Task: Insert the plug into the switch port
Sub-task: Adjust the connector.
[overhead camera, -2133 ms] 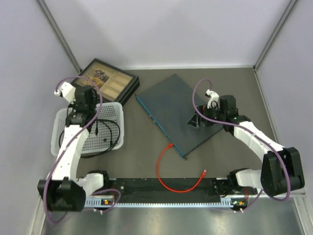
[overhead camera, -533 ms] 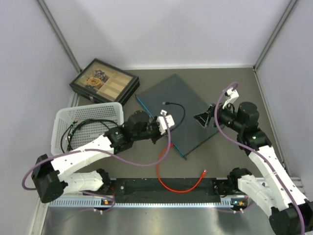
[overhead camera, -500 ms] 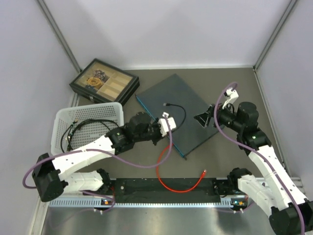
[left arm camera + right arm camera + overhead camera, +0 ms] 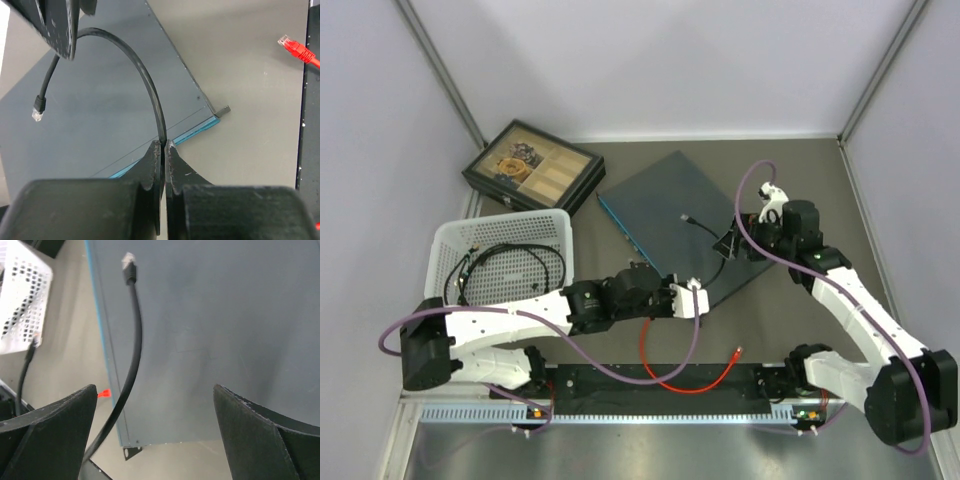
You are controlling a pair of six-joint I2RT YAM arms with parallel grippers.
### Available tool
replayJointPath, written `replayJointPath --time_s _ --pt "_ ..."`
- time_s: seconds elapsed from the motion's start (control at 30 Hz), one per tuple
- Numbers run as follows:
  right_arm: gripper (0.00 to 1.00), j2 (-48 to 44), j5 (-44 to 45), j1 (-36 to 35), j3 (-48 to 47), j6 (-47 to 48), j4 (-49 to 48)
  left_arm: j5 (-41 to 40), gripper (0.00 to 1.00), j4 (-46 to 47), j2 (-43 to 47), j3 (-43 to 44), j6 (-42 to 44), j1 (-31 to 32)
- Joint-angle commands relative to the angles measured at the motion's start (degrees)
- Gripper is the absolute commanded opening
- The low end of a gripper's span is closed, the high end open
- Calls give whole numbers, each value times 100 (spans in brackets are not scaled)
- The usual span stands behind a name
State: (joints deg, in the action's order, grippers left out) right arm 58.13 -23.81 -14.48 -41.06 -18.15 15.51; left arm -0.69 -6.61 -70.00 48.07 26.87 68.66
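The switch [image 4: 665, 215] is a flat dark blue-grey box lying askew mid-table, its teal port edge [image 4: 645, 260] facing near-left. My left gripper [image 4: 708, 288] is shut on a black cable [image 4: 145, 75] just above the switch's near corner. The cable arcs up over the switch and ends in a free plug [image 4: 686, 216], also seen in the left wrist view [image 4: 38, 107] and the right wrist view [image 4: 129, 262]. My right gripper [image 4: 730, 245] is open over the switch's right side, its fingers [image 4: 50, 430] wide apart, with the cable [image 4: 132, 345] passing near the left one.
A white basket [image 4: 450, 240] holding black cables stands at the left. A black compartmented tray box [image 4: 530, 165] sits at the back left. A red cable [image 4: 655, 350] loops near the front rail, its plug [image 4: 737, 351] lying loose, also visible in the left wrist view [image 4: 295, 47].
My left arm has swung right and nearer with the black cable, to the switch's near corner. The plug has moved right over the switch. My right gripper has risen a little over the switch beside the cable.
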Motion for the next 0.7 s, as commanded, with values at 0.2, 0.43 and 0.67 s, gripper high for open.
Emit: replayJointPath --time_s 0.2,0.43,0.67 --pt "89 646 -447 -64 -201 -654 -1005 -476 0 468 4 -88 248 235" --pt "65 945 -1028 -64 -16 -1041 -1515 -529 0 608 -23 -123 309 253" --pt "22 1104 -1441 -64 -25 -1304 -1937 -652 0 802 -5 -228 362 253"
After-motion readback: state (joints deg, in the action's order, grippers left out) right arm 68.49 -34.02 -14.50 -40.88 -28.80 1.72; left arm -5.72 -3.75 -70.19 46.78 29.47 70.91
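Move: The right hand, wide open, goes for the black cable a little behind its clear plug, about 4 cm to its left, 2 cm ahead and roughly level. The plug lies some 8 cm left and 4 cm ahead. The switch's middle is about 7 cm left, 5 cm ahead and 12 cm below. For the left hand, already holding the cable's lower stretch, the aimed-at spot is 12 cm ahead, 1 cm right, about level. The right hand slides about 4 cm left and slightly forward, closing around the black cable while the left holds. ##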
